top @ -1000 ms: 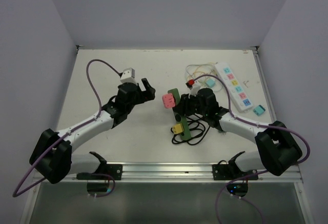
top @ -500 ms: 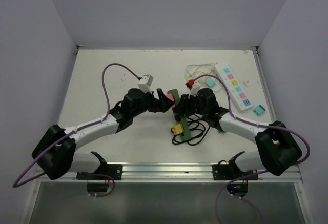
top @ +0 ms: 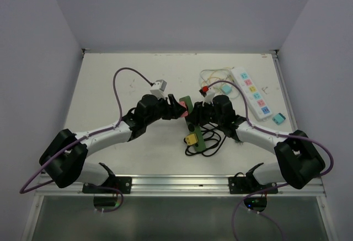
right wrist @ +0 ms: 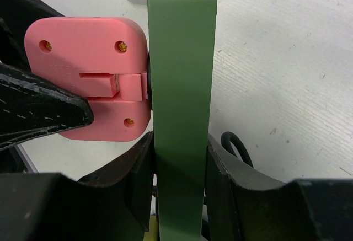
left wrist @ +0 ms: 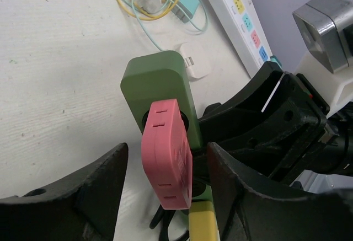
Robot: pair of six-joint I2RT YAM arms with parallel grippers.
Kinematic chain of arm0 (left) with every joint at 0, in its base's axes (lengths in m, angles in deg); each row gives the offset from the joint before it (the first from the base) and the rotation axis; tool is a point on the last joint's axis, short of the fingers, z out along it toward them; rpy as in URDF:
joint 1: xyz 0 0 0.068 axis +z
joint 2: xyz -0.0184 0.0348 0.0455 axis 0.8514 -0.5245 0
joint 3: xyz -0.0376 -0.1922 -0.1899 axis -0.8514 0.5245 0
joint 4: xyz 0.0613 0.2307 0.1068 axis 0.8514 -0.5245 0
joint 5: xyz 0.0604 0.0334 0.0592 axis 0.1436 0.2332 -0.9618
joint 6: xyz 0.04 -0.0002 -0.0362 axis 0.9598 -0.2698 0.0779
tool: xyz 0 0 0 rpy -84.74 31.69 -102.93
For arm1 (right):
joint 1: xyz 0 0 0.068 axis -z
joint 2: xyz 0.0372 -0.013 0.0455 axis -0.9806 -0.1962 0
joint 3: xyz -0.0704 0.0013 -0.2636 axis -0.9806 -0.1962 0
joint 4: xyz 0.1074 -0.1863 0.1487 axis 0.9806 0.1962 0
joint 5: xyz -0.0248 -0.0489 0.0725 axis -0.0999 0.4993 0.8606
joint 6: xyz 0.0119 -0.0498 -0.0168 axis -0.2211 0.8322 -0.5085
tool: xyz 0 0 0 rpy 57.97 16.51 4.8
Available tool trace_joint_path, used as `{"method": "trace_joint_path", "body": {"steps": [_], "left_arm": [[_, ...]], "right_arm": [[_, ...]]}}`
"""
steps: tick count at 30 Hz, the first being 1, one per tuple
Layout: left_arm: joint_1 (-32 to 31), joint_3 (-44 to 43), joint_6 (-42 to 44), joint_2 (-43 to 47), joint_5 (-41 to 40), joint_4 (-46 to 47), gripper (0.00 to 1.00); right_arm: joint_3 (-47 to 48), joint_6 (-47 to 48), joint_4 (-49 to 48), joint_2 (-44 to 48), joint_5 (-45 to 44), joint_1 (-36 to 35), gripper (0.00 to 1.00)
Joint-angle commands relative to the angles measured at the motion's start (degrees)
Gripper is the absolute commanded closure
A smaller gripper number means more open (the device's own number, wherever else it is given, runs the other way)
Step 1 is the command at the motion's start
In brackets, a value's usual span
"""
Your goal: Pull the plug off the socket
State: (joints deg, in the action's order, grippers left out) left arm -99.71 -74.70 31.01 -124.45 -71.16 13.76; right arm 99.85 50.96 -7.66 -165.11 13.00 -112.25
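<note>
A pink plug (top: 181,106) (left wrist: 168,158) (right wrist: 88,70) sits pushed into the upper end of a green socket strip (top: 194,126) (left wrist: 154,81) (right wrist: 182,59). My right gripper (top: 201,114) (right wrist: 177,147) is shut on the strip's two flat sides and holds it on edge. My left gripper (top: 175,107) (left wrist: 165,161) straddles the pink plug from the left. Its jaws stand partly closed, with a gap showing on each side of the plug. A yellow plug (top: 191,138) (left wrist: 203,219) sits lower on the same strip.
A white power strip (top: 252,93) (left wrist: 240,9) with coloured sockets lies at the back right, with thin yellow and white cables (top: 212,78) beside it. A black cable coil (top: 208,142) lies under the green strip. A teal plug (top: 279,118) lies near the right edge.
My left arm has swung right, from clear of the plug to straddling it, and its jaws have narrowed around the plug. The right arm and the strip have not moved.
</note>
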Motion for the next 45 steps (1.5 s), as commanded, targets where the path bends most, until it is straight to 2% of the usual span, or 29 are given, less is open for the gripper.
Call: {"method": "trace_joint_path", "body": {"steps": [1, 4, 11, 13, 22, 30, 38, 45], "left_arm": [[-0.3, -2.6, -1.4, -1.0, -1.0, 3.6, 0.40], [-0.4, -2.2, -2.0, -1.4, -0.6, 4.0, 0.50], [-0.7, -0.2, -3.2, 0.3, -1.7, 3.4, 0.93], [-0.7, 0.0, -3.2, 1.2, -2.0, 2.6, 1.00], [-0.8, 0.5, -3.2, 8.8, -7.0, -4.3, 1.00], [-0.8, 4.8, -4.8, 16.5, -8.6, -5.8, 1.00], [-0.8, 6.3, -5.4, 25.5, -11.5, -12.3, 1.00], [-0.8, 7.8, -9.5, 32.0, -13.3, -17.7, 1.00]], "right_arm": [[-0.4, 0.6, -2.5, -0.3, 2.0, 0.0, 1.00], [-0.4, 0.6, -2.4, -0.3, 1.9, 0.0, 1.00], [-0.3, 0.5, -1.5, -0.3, 0.2, 0.0, 1.00], [0.4, 0.6, -0.4, -0.6, -1.5, 0.0, 1.00], [2.6, -0.6, 6.0, -3.9, -11.1, 0.2, 1.00], [4.2, -2.3, 8.5, -7.7, -12.7, 1.6, 1.00], [4.3, -2.8, 8.7, -8.7, -13.3, 2.4, 1.00], [4.4, -2.9, 8.8, -9.1, -13.8, 2.8, 1.00]]}}
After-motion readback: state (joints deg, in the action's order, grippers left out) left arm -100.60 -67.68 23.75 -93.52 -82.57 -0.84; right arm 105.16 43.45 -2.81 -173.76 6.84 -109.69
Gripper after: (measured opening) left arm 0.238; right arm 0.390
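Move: The pink plug sits between the left hand's open fingers, its middle about 1 cm ahead, 2 cm right and 1 cm lower; from the right hand it is some 5 cm left, 1 cm ahead and 2 cm higher. The green socket strip's middle lies about 4 cm back, 5 cm right and 5 cm below the left hand, and the yellow plug 12 cm back, 4 cm right and 8 cm below. The left fingers close on the pink plug and pull hard leftward, dragging the right hand, which keeps its grip on the green strip, nearly 4 cm along; then the right hand springs back right, forward and down. The left hand goes on left, up and back, 7-8 cm left and up in all, swinging about 10 degrees counter-clockwise. ##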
